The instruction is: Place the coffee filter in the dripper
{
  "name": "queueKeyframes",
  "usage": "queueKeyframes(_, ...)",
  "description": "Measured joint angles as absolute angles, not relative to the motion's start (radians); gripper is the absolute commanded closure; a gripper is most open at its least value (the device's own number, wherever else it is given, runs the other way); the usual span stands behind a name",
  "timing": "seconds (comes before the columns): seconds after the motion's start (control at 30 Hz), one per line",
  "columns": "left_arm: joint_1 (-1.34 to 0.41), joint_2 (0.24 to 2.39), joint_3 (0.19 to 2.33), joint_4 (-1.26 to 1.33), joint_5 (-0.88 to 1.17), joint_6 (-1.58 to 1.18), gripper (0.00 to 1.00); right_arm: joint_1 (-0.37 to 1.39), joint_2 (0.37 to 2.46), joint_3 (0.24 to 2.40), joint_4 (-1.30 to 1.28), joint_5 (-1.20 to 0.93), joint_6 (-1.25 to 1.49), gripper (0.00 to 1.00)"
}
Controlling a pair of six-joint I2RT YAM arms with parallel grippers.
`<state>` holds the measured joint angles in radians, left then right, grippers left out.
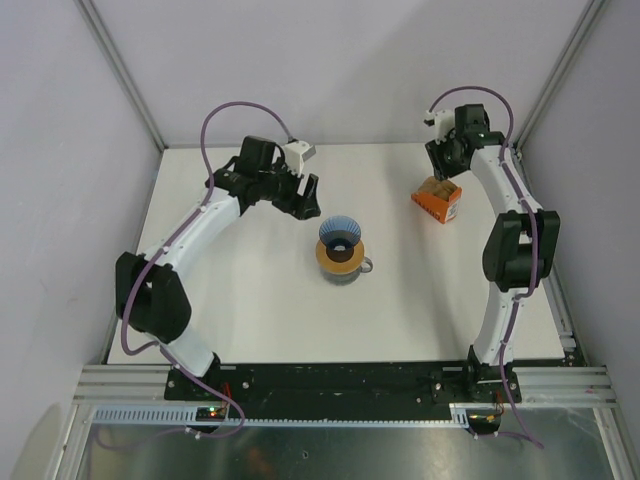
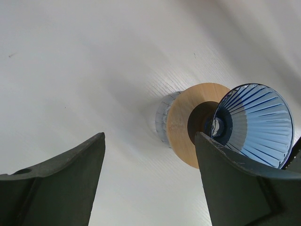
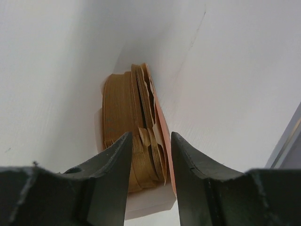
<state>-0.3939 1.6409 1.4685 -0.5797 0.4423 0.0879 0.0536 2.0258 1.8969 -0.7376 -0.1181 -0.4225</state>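
The dark-blue dripper (image 1: 338, 232) sits on a flat wooden ring (image 1: 338, 262) over a grey mug, mid-table. In the left wrist view the dripper (image 2: 256, 125) shows at the right, partly behind my right finger. My left gripper (image 1: 308, 205) hovers open just up-left of it, with nothing between its fingers (image 2: 149, 136). My right gripper (image 1: 442, 172) hangs over the orange box (image 1: 437, 200) at the back right. Brown coffee filters (image 3: 141, 103) stand stacked on edge in the box. The right gripper (image 3: 151, 139) straddles the outermost filters with a gap still showing beside its right finger.
The mug's handle (image 1: 367, 266) points right. The orange box's wall (image 3: 162, 125) lies just inside my right finger. A metal frame rail (image 3: 287, 141) runs close at the right. White walls enclose the table on three sides.
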Motion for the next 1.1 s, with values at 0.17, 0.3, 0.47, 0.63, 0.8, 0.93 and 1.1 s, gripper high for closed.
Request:
queueKeyframes(0.17, -0.393, 1.642, 1.468, -0.580, 0.443, 0.088, 0.19, 0.057, 2.046, 1.903, -0.751, -0.097, -0.442, 0.58)
queueKeyframes(0.3, -0.392, 1.642, 1.468, -0.580, 0.443, 0.088, 0.19, 0.057, 2.059, 1.903, -0.754, -0.076, -0.450, 0.61)
queueKeyframes(0.47, -0.392, 1.642, 1.468, -0.580, 0.443, 0.088, 0.19, 0.058, 2.062, 1.910, -0.758, -0.063, -0.458, 0.74)
queueKeyframes(0.63, -0.391, 1.645, 1.468, -0.580, 0.443, 0.088, 0.19, 0.059, 2.071, 1.916, -0.760, -0.060, -0.466, 0.79)
queueKeyframes(0.8, -0.390, 1.652, 1.468, -0.580, 0.443, 0.088, 0.19, 0.064, 2.082, 1.928, -0.770, -0.056, -0.469, 0.87)
queueKeyframes(0.93, -0.390, 1.653, 1.468, -0.580, 0.443, 0.088, 0.19, 0.066, 2.086, 1.936, -0.775, -0.057, -0.473, 0.97)
queueKeyframes(1.1, -0.389, 1.654, 1.468, -0.580, 0.443, 0.088, 0.19, 0.069, 2.086, 1.940, -0.780, -0.057, -0.477, 1.00)
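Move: The coffee filters stand upright in their open box almost right under the right hand, about 1 cm ahead of it, 1 cm to its left and some 6 cm below. The orange filter box around them has its middle at about the same spot, roughly 8 cm below the hand. From the waiting left hand the filters lie about 16 cm ahead, 39 cm to the right and 10 cm lower. Down by about 2 cm goes the right hand, mostly early on and with a slight drift to its right, towards the right-hand edges of the coffee filters, its left side dipping some 5 degrees. Once nearly settled, it shuts its fingers from a little under half open to fully closed at the box's right side; whether they pinch a filter can't be seen. ##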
